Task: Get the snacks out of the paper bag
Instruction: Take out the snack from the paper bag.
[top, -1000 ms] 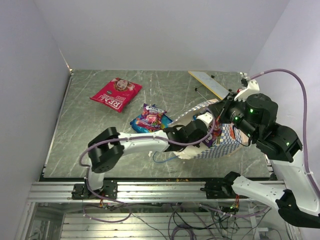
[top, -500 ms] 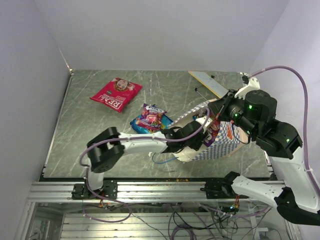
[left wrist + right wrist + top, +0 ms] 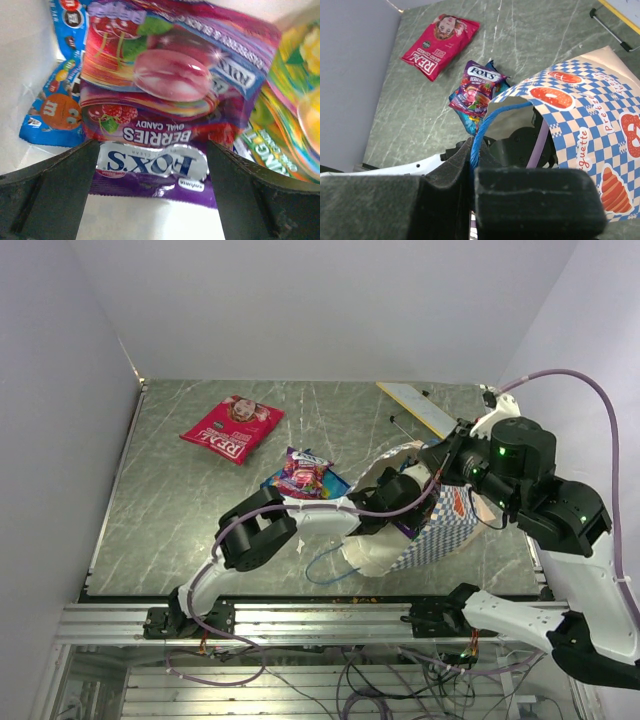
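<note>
The checkered paper bag (image 3: 440, 530) lies on its side at the right of the table. My right gripper (image 3: 472, 167) is shut on its blue string handle (image 3: 485, 125) and holds the mouth up. My left gripper (image 3: 152, 165) is inside the bag, open, with its fingers (image 3: 55, 200) on either side of the lower edge of a purple berry-candy packet (image 3: 165, 85). A blue packet (image 3: 50, 105) lies to its left and a yellow-green one (image 3: 295, 115) to its right. On the table outside lie a red-pink packet (image 3: 232, 427) and a small multicoloured packet (image 3: 303, 477).
A flat whitish-grey board with a yellow edge lies at the back right, beside a thin black rod (image 3: 403, 426). The bag's other blue string handle (image 3: 325, 562) trails on the table near the front edge. Grey walls stand close on the left and at the back.
My left gripper has gone from shut to open and has pushed deeper into the bag, with its elbow swinging right. The right gripper still holds the handle.
</note>
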You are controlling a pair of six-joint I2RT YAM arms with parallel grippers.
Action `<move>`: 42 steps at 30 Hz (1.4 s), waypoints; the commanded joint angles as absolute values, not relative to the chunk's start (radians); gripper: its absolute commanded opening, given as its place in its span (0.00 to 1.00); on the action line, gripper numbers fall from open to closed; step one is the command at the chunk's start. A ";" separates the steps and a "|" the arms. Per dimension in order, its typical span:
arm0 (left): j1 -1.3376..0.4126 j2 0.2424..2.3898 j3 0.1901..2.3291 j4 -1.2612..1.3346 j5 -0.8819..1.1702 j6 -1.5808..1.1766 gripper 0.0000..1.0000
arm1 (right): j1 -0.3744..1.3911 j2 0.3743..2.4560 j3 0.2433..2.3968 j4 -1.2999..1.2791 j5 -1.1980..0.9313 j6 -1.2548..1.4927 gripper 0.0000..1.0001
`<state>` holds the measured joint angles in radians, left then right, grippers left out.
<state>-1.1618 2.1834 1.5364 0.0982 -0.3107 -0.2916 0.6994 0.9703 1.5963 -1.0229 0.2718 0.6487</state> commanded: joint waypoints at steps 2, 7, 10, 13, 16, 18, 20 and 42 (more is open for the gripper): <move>-1.118 2.263 1.629 0.155 -0.324 -0.306 0.97 | 0.699 0.997 1.633 -1.029 0.251 0.604 0.00; -1.117 2.338 1.664 0.158 -0.261 -0.332 0.93 | 0.699 1.008 1.652 -1.032 0.267 0.569 0.00; -1.118 2.383 1.700 0.130 -0.265 -0.345 0.85 | 0.700 1.010 1.658 -1.035 0.275 0.560 0.00; -1.118 2.408 1.704 0.127 -0.265 -0.348 0.67 | 0.700 1.019 1.672 -1.041 0.277 0.553 0.00; -1.118 2.415 1.692 0.128 -0.264 -0.364 0.52 | 0.699 1.028 1.685 -1.050 0.279 0.554 0.00; -1.116 2.409 1.677 0.130 -0.267 -0.373 0.49 | 0.700 1.028 1.686 -1.052 0.280 0.556 0.00; -1.114 2.401 1.669 0.127 -0.260 -0.372 0.38 | 0.699 1.022 1.681 -1.049 0.283 0.560 0.00; -1.118 1.873 1.416 -0.156 -0.143 -0.447 0.07 | 0.700 0.943 1.603 -0.959 0.384 0.497 0.00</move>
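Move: Inside the paper bag, the purple Fox's pack lies close beyond the left hand's open fingers, its middle about 4 cm ahead, 4 cm right and 3 cm below. From that hand, the blue M&M's pack is roughly 9 cm ahead, level sideways; the yellow-green pack is level ahead and some 9 cm right, both about 3 cm lower. From the right hand, the Fox's pack is roughly 7 cm ahead, 5 cm right and 34 cm below. Left hand goes about 5 cm forward-right, pinches the Fox's pack, draws it roughly 10 cm left, up, back. ##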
